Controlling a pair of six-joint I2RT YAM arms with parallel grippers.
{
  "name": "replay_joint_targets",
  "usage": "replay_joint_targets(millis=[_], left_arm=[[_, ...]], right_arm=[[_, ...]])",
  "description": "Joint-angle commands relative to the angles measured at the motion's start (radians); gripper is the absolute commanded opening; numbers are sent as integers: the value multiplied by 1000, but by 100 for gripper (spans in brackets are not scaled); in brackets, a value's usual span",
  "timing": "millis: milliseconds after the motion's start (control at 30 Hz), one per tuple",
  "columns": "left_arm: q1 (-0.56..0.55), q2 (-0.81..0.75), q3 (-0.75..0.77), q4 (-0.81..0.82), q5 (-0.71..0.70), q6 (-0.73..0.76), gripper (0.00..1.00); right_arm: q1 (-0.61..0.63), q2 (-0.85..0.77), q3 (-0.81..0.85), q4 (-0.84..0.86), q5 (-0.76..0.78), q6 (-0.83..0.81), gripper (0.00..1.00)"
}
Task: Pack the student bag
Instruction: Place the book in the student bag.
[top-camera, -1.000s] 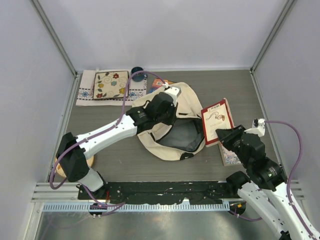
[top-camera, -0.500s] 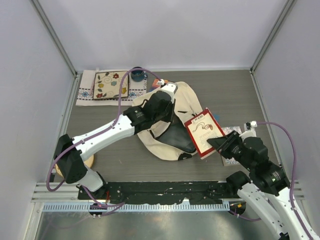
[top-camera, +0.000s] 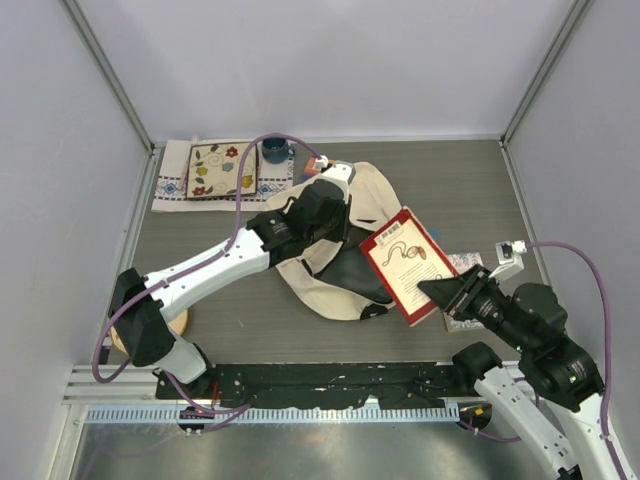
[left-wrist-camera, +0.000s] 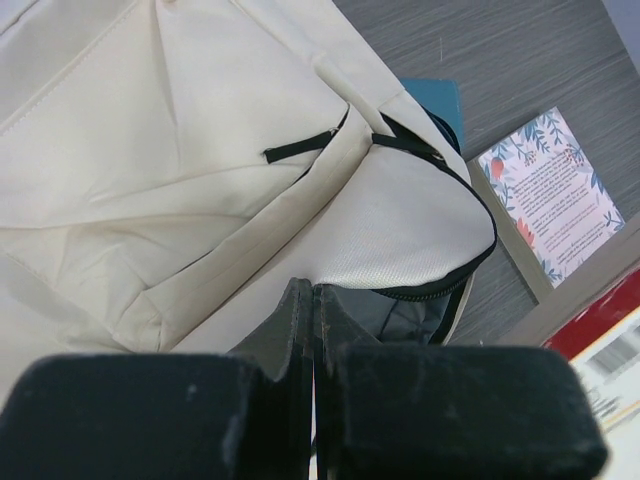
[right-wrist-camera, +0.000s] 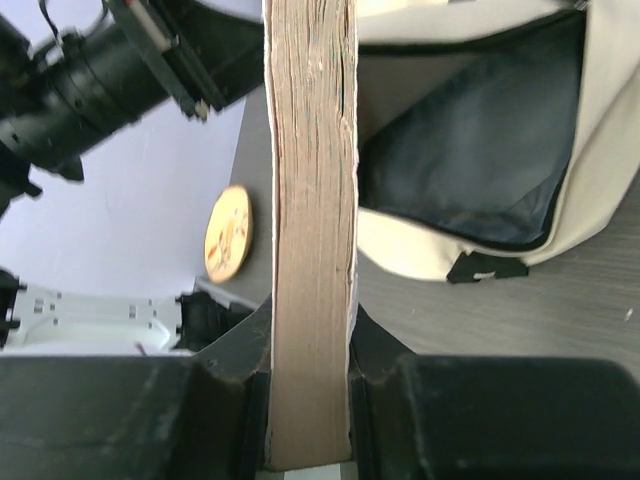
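The student bag, cream with a dark lining, lies mid-table with its mouth gaping toward the right arm. My left gripper is shut on the edge of the bag's upper flap and holds it up. The fingertips press together against the cream fabric. My right gripper is shut on a thick red-covered book, tilted over the right rim of the bag's mouth. In the right wrist view the book's page edge stands upright between the fingers, just left of the opening.
A floral card lies on the table right of the bag, partly under the book. A teal item pokes out at the right side of the bag. Back left are a patterned cloth with a flowered tile and a blue cup. A wooden disc sits near the left arm's base.
My right gripper has carried the book leftward from beside the bag to over its mouth, turning it. The left gripper kept its hold and shifted slightly, and the flap moved with it.
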Motion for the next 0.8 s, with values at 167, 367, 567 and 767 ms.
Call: replay_joint_targets(millis=[167, 367, 567, 767], left_arm=[[5, -7, 83, 67, -48, -15, 0], [4, -30, 80, 72, -61, -17, 0], [5, -59, 52, 111, -30, -17, 0], [5, -102, -15, 200, 59, -9, 0]], right_arm=[[2, 76, -47, 84, -281, -37, 1], [1, 122, -125, 104, -298, -7, 1], [2, 145, -191, 177, -209, 37, 1], [-1, 188, -349, 477, -167, 190, 1]])
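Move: The right hand holds the book by one edge, well above the student bag. The bag's open mouth lies about 13 cm to this hand's left, 9 cm ahead and some 20 cm below. The bag's black tab is about 11 cm left and 1 cm ahead, and the floral book lies roughly 9 cm right and 6 cm ahead. From the left hand, which holds the flap up, the mouth is about 7 cm back, 5 cm right and 16 cm below. Keeping its pinch on the book's edge, the right hand first swings left with a slight draw back, turning counter-clockwise, then sinks about 10 cm towards the bag's mouth, easing forward at the end. The wrist tips the book nose-down by some 15 to 20 degrees. The left hand stays nearly still and keeps the flap raised in its shut fingers. ##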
